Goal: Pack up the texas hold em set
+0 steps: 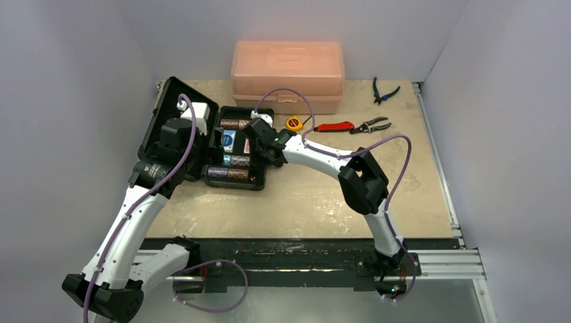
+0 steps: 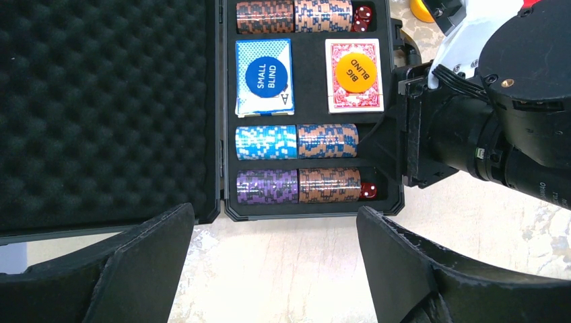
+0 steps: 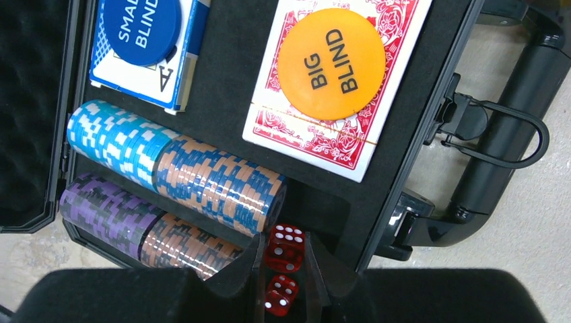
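Observation:
The black case (image 1: pixel 236 186) lies open on the table, its foam-lined lid (image 2: pixel 101 101) flat to the left. Inside are rows of chip stacks (image 2: pixel 296 141), a blue deck (image 2: pixel 259 104) under a blue "small blind" disc (image 2: pixel 266 75), and a red deck (image 3: pixel 316 134) under a yellow "big blind" disc (image 3: pixel 331 64). My right gripper (image 3: pixel 285 243) is shut on a red die (image 3: pixel 286 247) at the right end of the blue-and-orange chip row. Another die (image 2: pixel 367 191) sits in the near row, and dice (image 2: pixel 362 17) in the far row. My left gripper (image 2: pixel 275 215) hangs open above the table at the case's near edge.
A translucent pink box (image 1: pixel 288 70) stands behind the case. Right of the case lie a yellow tape measure (image 1: pixel 293 123), a red-handled tool (image 1: pixel 334 126), pliers (image 1: pixel 372 124) and blue-handled cutters (image 1: pixel 384 91). The case handle (image 3: pixel 505 134) sticks out on the right side.

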Controlling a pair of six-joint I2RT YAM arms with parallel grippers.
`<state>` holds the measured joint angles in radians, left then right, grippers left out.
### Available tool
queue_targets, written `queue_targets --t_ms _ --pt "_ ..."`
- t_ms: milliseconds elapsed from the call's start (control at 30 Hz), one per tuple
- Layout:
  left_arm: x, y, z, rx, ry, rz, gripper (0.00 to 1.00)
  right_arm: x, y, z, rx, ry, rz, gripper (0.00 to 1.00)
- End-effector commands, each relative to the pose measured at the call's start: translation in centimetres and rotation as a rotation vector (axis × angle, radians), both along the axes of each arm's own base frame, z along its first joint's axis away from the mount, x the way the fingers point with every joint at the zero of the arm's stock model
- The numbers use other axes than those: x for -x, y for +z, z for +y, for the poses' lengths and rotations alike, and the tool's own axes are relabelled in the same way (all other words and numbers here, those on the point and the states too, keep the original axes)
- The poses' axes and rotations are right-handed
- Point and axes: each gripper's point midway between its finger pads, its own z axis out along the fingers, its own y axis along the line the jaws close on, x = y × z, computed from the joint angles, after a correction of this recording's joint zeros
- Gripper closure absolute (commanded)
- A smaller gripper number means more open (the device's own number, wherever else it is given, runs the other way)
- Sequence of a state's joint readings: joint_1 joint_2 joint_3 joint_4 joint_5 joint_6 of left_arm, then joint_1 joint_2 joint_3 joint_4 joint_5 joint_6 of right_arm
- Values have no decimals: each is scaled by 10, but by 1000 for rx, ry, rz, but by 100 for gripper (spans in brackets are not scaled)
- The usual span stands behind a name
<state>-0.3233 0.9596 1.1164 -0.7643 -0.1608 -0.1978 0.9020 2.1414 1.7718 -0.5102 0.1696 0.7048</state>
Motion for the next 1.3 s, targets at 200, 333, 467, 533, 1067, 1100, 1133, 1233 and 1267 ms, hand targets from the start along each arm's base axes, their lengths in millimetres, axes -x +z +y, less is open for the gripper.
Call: queue_targets --t_ms 200,333,467,533,1067,1100,1133,1233,1267 --pt "-5 9 -1 2 0 -45 10 -10 14 -4 -7 -43 -27 99" --pt "-5 9 0 1 1 -46 10 -11 14 -7 0 -51 -29 93" --pt "-5 10 0 1 1 -48 9 -12 15 -9 6 -53 -33 89" --pt "-4 10 0 2 0 -48 10 -13 15 -10 8 -57 -33 85" --pt "-4 11 -1 4 0 -51 9 -13 27 -19 16 -69 -53 41" --pt "-4 10 -1 3 0 -50 9 -14 30 -21 14 -73 -58 41" --pt "-4 10 -1 3 -1 -50 10 -15 33 -24 9 -79 -61 40" --pt "-4 10 -1 3 0 -50 10 -20 39 -35 -2 -97 -58 39" --pt "-4 10 -1 3 -1 -50 10 -21 38 -42 -1 -107 -54 38"
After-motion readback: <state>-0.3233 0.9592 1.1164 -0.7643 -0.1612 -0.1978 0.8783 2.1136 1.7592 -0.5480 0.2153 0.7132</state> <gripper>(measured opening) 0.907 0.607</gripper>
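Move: The right hand, low in the case, still pinches a red die. Its place, the slot beyond the blue-and-orange chips, lies about 1 cm to the hand's right and barely ahead. Those chips centre some 3 cm left and 1 cm ahead; the other red die is about 5 cm back and 1 cm right. The red card deck lies roughly 8 cm straight ahead. From the left hand the slot is some 12 cm right, 7 cm ahead and 16 cm below. Still pinching the red die, the right hand eases about 1 cm to its right with a little forward, away from the end of the blue-and-orange chips. Its fingers then open from nearly closed to a bit over half and let go of the die; the hand slips roughly another 1 cm right and begins to lift, barely half a centimetre. ##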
